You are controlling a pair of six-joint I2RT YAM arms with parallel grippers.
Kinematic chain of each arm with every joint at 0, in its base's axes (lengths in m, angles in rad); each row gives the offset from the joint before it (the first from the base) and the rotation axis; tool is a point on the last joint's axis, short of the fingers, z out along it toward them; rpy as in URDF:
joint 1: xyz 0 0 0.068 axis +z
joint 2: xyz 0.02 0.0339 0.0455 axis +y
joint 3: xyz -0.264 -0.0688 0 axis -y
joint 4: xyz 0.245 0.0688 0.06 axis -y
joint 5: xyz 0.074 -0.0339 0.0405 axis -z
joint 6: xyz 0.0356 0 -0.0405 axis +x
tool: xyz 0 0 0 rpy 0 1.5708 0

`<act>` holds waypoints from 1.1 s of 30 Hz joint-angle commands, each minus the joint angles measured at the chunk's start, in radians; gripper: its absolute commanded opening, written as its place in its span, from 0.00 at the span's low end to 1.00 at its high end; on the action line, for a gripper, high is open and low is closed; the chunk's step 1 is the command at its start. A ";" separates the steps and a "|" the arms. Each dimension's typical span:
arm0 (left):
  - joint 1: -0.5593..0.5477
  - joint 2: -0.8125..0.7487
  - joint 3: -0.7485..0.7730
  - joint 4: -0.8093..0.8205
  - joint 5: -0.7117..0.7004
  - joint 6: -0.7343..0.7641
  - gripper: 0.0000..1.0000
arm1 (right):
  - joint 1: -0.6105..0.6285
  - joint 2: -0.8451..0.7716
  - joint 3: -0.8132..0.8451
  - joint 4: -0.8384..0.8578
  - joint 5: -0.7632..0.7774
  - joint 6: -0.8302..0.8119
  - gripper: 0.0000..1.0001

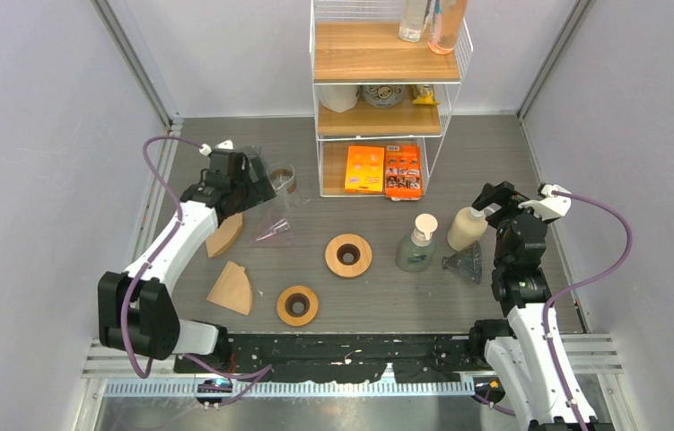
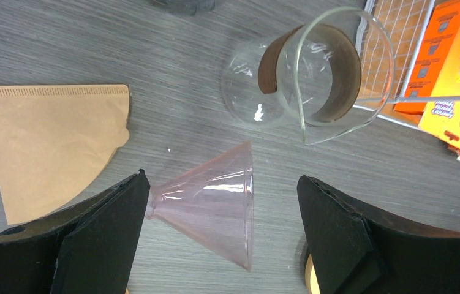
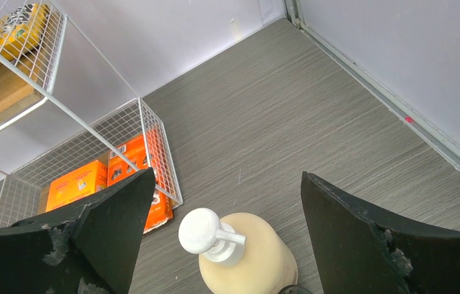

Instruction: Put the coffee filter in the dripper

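Observation:
A clear pinkish dripper (image 2: 215, 199) lies on its side on the table, its wide mouth turned right. My left gripper (image 2: 221, 179) hangs open above it, one jaw on each side, touching nothing. A brown paper coffee filter (image 2: 49, 138) lies flat just left of the dripper. In the top view the dripper (image 1: 275, 230) sits below the left gripper (image 1: 255, 186), the filter (image 1: 225, 235) is partly under the arm, and a second filter (image 1: 232, 288) lies nearer the front. My right gripper (image 3: 227, 173) is open and empty above a cream pump bottle (image 3: 248, 260).
A glass carafe (image 2: 310, 73) with a brown collar stands right behind the dripper. Two wooden rings (image 1: 348, 255) (image 1: 298, 305) lie mid-table. A green-grey pump bottle (image 1: 417, 244) stands and a small dark grey see-through cone (image 1: 465, 263) lies by the cream bottle (image 1: 466, 228). A wire shelf (image 1: 385, 90) holds orange boxes (image 1: 384, 171).

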 commanded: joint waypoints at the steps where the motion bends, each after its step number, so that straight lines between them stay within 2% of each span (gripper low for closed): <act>1: -0.043 0.033 0.072 -0.084 -0.062 0.018 0.99 | 0.002 -0.010 0.041 0.017 0.028 0.004 0.95; 7: -0.115 -0.005 0.040 -0.111 -0.057 0.027 0.99 | 0.002 -0.003 0.038 0.027 0.022 0.010 0.95; 11: -0.219 -0.045 0.031 -0.166 -0.136 0.040 0.99 | 0.002 0.006 0.043 0.024 0.020 0.010 0.95; 18: -0.346 -0.146 -0.026 -0.288 -0.115 0.030 0.99 | 0.002 0.000 0.044 0.018 0.022 0.012 0.95; 25: -0.444 -0.323 -0.204 -0.370 -0.059 -0.046 0.99 | 0.002 0.004 0.044 0.010 0.025 0.026 0.95; 30: -0.458 -0.422 -0.382 -0.242 0.095 -0.080 0.99 | 0.002 0.016 0.051 -0.004 0.026 0.036 0.95; 33: -0.464 -0.414 -0.424 -0.244 0.095 -0.090 0.97 | 0.002 0.017 0.059 -0.022 0.037 0.041 0.95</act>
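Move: The near wooden ring lies about 25 cm back of the left hand, 7 cm to its right and 13 cm below. Almost beneath the hand, some 3 cm back, is the pink clear cone. The near coffee filter is about 20 cm back and 11 cm left, the far wooden ring roughly 11 cm back and 21 cm right. From the right hand, the near ring lies about 48 cm left, 16 cm back and 21 cm lower. Towards the near wooden ring, the empty left hand leaves the pink cone, first easing right and slightly down, then sweeping back about 20 cm at growing speed and sinking in the last stretch, ending some 7 cm lower. The wrist turns clockwise and tips farther down; the fingers stay wide open and touch nothing. ##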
